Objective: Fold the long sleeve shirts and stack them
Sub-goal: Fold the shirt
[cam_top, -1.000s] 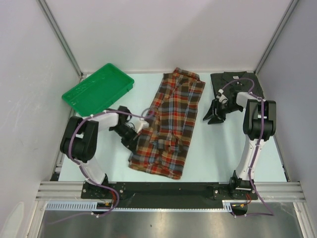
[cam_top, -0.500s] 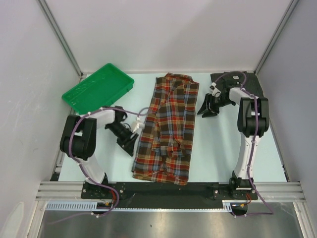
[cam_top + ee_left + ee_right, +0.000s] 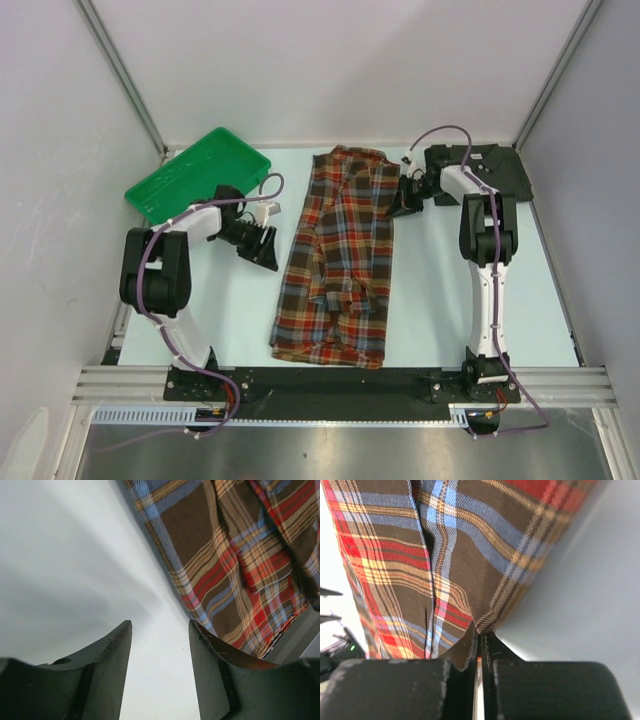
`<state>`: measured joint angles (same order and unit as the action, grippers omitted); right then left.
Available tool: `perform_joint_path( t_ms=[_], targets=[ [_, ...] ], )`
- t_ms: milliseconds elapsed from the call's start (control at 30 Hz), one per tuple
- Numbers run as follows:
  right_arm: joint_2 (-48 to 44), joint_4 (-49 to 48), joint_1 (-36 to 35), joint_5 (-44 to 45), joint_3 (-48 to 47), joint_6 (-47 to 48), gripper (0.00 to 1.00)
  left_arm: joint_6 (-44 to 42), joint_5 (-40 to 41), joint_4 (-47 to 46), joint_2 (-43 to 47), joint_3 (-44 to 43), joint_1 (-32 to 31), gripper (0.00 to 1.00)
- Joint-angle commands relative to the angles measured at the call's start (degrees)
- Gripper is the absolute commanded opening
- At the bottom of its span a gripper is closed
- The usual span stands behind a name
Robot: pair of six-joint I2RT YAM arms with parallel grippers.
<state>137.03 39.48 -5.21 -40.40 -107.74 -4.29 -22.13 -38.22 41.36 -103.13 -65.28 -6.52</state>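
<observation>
The red, brown and navy plaid shirt (image 3: 335, 265) lies folded into a long strip down the middle of the table. My left gripper (image 3: 268, 247) stands open just left of the strip's upper half. In the left wrist view only bare table shows between its fingers (image 3: 160, 625), and the plaid shirt (image 3: 235, 555) lies beyond them to the right. My right gripper (image 3: 401, 197) is at the strip's upper right edge. In the right wrist view it (image 3: 480, 636) is shut on the hem of the plaid shirt (image 3: 445, 555). The dark charcoal shirt (image 3: 500, 165) lies at the back right, partly behind the right arm.
A green plastic tray (image 3: 195, 178) sits tilted at the back left, close behind the left arm's wrist. White walls stand on three sides. The arm bases and a metal rail run along the near edge.
My left gripper let go of the plaid shirt, opened and drew back farther away. My right gripper moved left from the charcoal shirt to the plaid's edge and shut on it.
</observation>
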Motion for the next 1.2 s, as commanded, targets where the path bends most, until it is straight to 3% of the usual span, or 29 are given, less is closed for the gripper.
perform_joint_path(
  t_ms=[0,167,200,233,333,433,533,600,667,733,767,833,900,933,967,1033,1067,1100,1133,1167],
  targets=[
    [4.4,-1.3,-0.3,8.6,-9.0,2.5,0.0,6.7,-1.8,-5.9,0.7,2.5,-0.2,0.54],
    [5.8,-0.5,-0.5,12.4,-11.4,3.2,0.03,7.5,-1.3,-6.8,-1.7,2.8,0.0,0.54],
    [5.2,-0.3,-0.3,12.6,-10.5,3.2,0.12,7.5,-1.0,-7.7,-1.4,3.2,0.2,0.54],
    [3.3,0.1,-0.2,12.6,-7.7,3.2,0.37,7.5,-1.0,-8.1,-0.8,3.6,0.4,0.54],
    [-1.4,0.2,1.2,14.0,-4.1,3.2,0.63,6.1,-1.2,-8.0,1.7,3.1,0.7,0.57],
    [-5.8,1.2,3.3,13.1,-5.4,4.6,0.74,1.2,-1.9,-5.1,4.8,0.3,0.6,0.65],
    [-13.3,4.2,4.2,10.3,-6.9,9.5,0.78,-3.9,-1.1,-3.9,12.2,-1.0,0.6,0.82],
    [-21.0,3.8,4.1,9.5,-4.5,12.5,0.81,-8.3,0.0,-3.6,19.3,-1.0,-0.2,0.99],
    [-30.9,1.3,2.6,8.9,2.7,18.7,0.85,-13.0,2.5,-3.3,26.0,-0.7,-2.5,0.99],
    [-37.4,-4.5,1.3,8.4,9.0,21.9,0.99,-15.3,1.1,-3.4,30.1,-0.5,-4.7,0.99],
    [-44.1,-7.5,0.3,7.5,16.9,23.4,1.0,-15.7,-1.3,-3.7,31.5,-0.3,-5.2,0.99],
    [-50.1,-18.3,-0.8,5.6,25.7,23.8,1.0,-15.2,-6.6,-5.1,34.6,0.1,-6.3,0.99],
    [-56.7,-23.0,-2.6,2.1,35.1,29.2,1.0,-11.6,-8.3,-8.8,35.8,2.4,-6.5,0.99],
    [-58.4,-20.1,-2.9,-1.5,36.7,34.7,1.0,-10.0,-8.8,-9.5,35.7,3.3,-6.5,0.99],
    [-59.7,-11.2,-3.3,-4.9,38.1,47.3,1.0,-12.0,-11.7,-4.3,35.4,3.8,-6.6,1.0],
    [-64.0,-2.3,-5.8,-6.5,43.5,57.4,1.0,-26.5,-13.2,4.8,34.6,4.5,-9.5,0.99],
    [-66.0,3.3,-9.1,-5.7,46.5,61.9,1.0,-29.3,-8.4,7.1,35.9,8.6,-11.6,1.0],
    [-70.4,4.9,-10.3,-4.8,52.2,67.4,0.98,-33.5,-7.1,5.9,38.2,12.2,-13.3,1.0],
    [-73.5,5.2,-11.8,-4.6,56.0,69.2,0.97,-34.3,-5.7,3.3,45.9,20.5,-16.4,0.99],
    [-76.4,3.9,-13.1,-4.1,59.3,70.1,0.98,-35.0,-1.8,-2.9,49.5,24.5,-18.2,0.99]
  ],
)
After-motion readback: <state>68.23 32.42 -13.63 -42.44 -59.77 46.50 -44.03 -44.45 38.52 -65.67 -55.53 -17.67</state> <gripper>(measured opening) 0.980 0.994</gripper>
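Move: The plaid shirt lies lengthwise between the hands. The right hand already pinches its right edge towards the far end; the shirt's middle is about 12 cm back and 13 cm left of that hand, at most 1 cm lower. From there the folded black shirt is some 11 cm ahead and 22 cm right. From the half-open left hand, the plaid shirt's middle is roughly 17 cm right, 1 cm ahead and 3 cm down; the green bin sits about 21 cm ahead and 18 cm left. The plaid shirt's right edge, still pinched, is drawn forward about 4 cm by the right hand, which then opens, slips off to the right, rises steeply and swings back some 20 cm, fingers tilting forward. The left hand dips slightly beside the left edge, then also lifts, by about 20 cm before sinking a little, drifting back and right as its fingers open wide. ##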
